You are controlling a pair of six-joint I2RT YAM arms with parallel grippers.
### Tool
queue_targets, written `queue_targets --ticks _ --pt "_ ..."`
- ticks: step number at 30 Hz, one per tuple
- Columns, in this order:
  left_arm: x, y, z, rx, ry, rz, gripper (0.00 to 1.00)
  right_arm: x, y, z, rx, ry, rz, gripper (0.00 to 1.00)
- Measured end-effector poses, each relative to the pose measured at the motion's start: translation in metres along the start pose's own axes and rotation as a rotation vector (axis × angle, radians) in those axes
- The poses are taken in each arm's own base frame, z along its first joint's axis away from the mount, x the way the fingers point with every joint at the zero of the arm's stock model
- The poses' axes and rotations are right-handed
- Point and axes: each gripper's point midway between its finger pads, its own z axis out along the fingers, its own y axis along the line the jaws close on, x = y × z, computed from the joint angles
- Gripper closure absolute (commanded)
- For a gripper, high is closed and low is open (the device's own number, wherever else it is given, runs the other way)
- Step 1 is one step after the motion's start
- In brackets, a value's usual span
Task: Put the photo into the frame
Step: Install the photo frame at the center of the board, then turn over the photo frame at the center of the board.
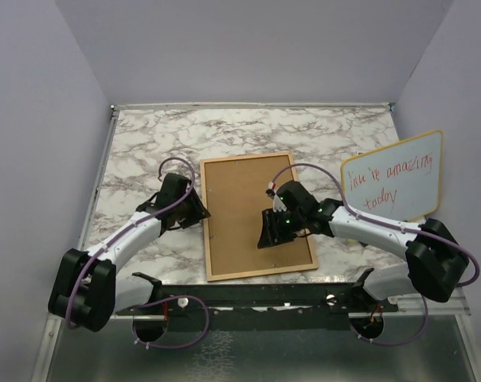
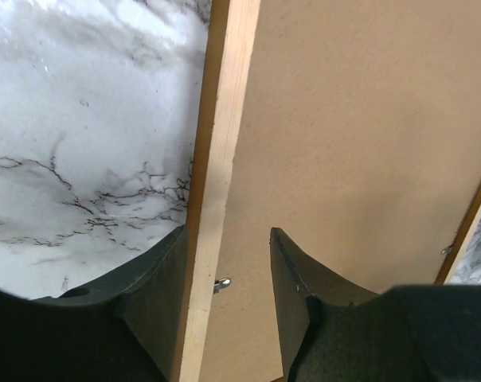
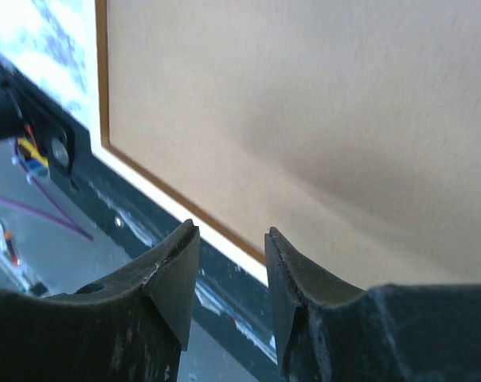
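The frame [image 1: 244, 191] lies flat in the middle of the marble table with its brown back board [image 2: 368, 119] facing up. My left gripper [image 1: 199, 208] is at the frame's left edge. Its jaws stand open [image 2: 227, 231], astride the pale wooden rim [image 2: 224, 119], with the right finger clear of the wood. A small metal clip [image 2: 222, 282] sits on the board beside the rim. My right gripper [image 1: 266, 235] hovers over the frame's near right part, open [image 3: 231, 229] with nothing between its fingers. The board [image 3: 304, 103] fills most of the right wrist view. The photo is not in view.
A yellow-rimmed whiteboard [image 1: 393, 177] with red handwriting leans at the table's right side. A black rail [image 1: 256, 296] runs along the near edge, just past the frame's near rim [image 3: 177, 211]. Grey walls enclose the table on three sides.
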Motion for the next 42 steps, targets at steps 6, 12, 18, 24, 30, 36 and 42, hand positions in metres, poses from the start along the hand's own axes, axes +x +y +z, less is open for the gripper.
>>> queue_targets --ticks 6,12,18,24,30,36,42 --pt "-0.031 -0.006 -0.022 -0.037 -0.128 0.019 0.46 -0.048 0.004 0.009 0.086 -0.088 0.025 0.56" --pt "-0.061 -0.005 -0.057 -0.073 -0.297 0.013 0.35 -0.089 0.018 0.027 0.153 -0.141 0.032 0.55" --pt "-0.081 0.001 -0.093 -0.095 -0.449 -0.009 0.3 -0.125 0.05 0.066 0.218 -0.163 -0.022 0.52" --pt "-0.09 0.01 -0.127 -0.099 -0.576 -0.065 0.27 -0.142 0.06 0.104 0.298 -0.155 -0.049 0.52" --pt "-0.09 0.014 -0.148 -0.057 -0.651 -0.12 0.25 -0.158 0.071 0.128 0.332 -0.158 -0.076 0.51" --pt "-0.083 0.021 -0.148 -0.068 -0.645 -0.131 0.24 -0.172 0.082 0.147 0.356 -0.167 -0.1 0.52" --pt "-0.082 0.023 -0.148 -0.072 -0.643 -0.13 0.22 -0.164 0.063 0.16 0.45 -0.14 -0.106 0.56"
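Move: For the right hand, the middle stretch of the frame's left rail, between the two clips, lies about 14 cm ahead, 18 cm to the left and 6 cm below. The near rail's middle is some 7 cm back, about 1 cm to the left, and the right rail's middle about 14 cm ahead and 12 cm to the right. That left-rail stretch lies about 3 cm ahead of the left hand, 1 cm to its left and 4 cm below. Swing the open left gripper up about 14 cm and left 10 cm, clear of the left rail, tipping its fingers up and opening wider. Meanwhile carry the right gripper some 19 cm left and 14 cm forward over the backing board, tilt the fingers more steeply downward, and finally lower it about 3 cm over the left rail, fingers half open. ##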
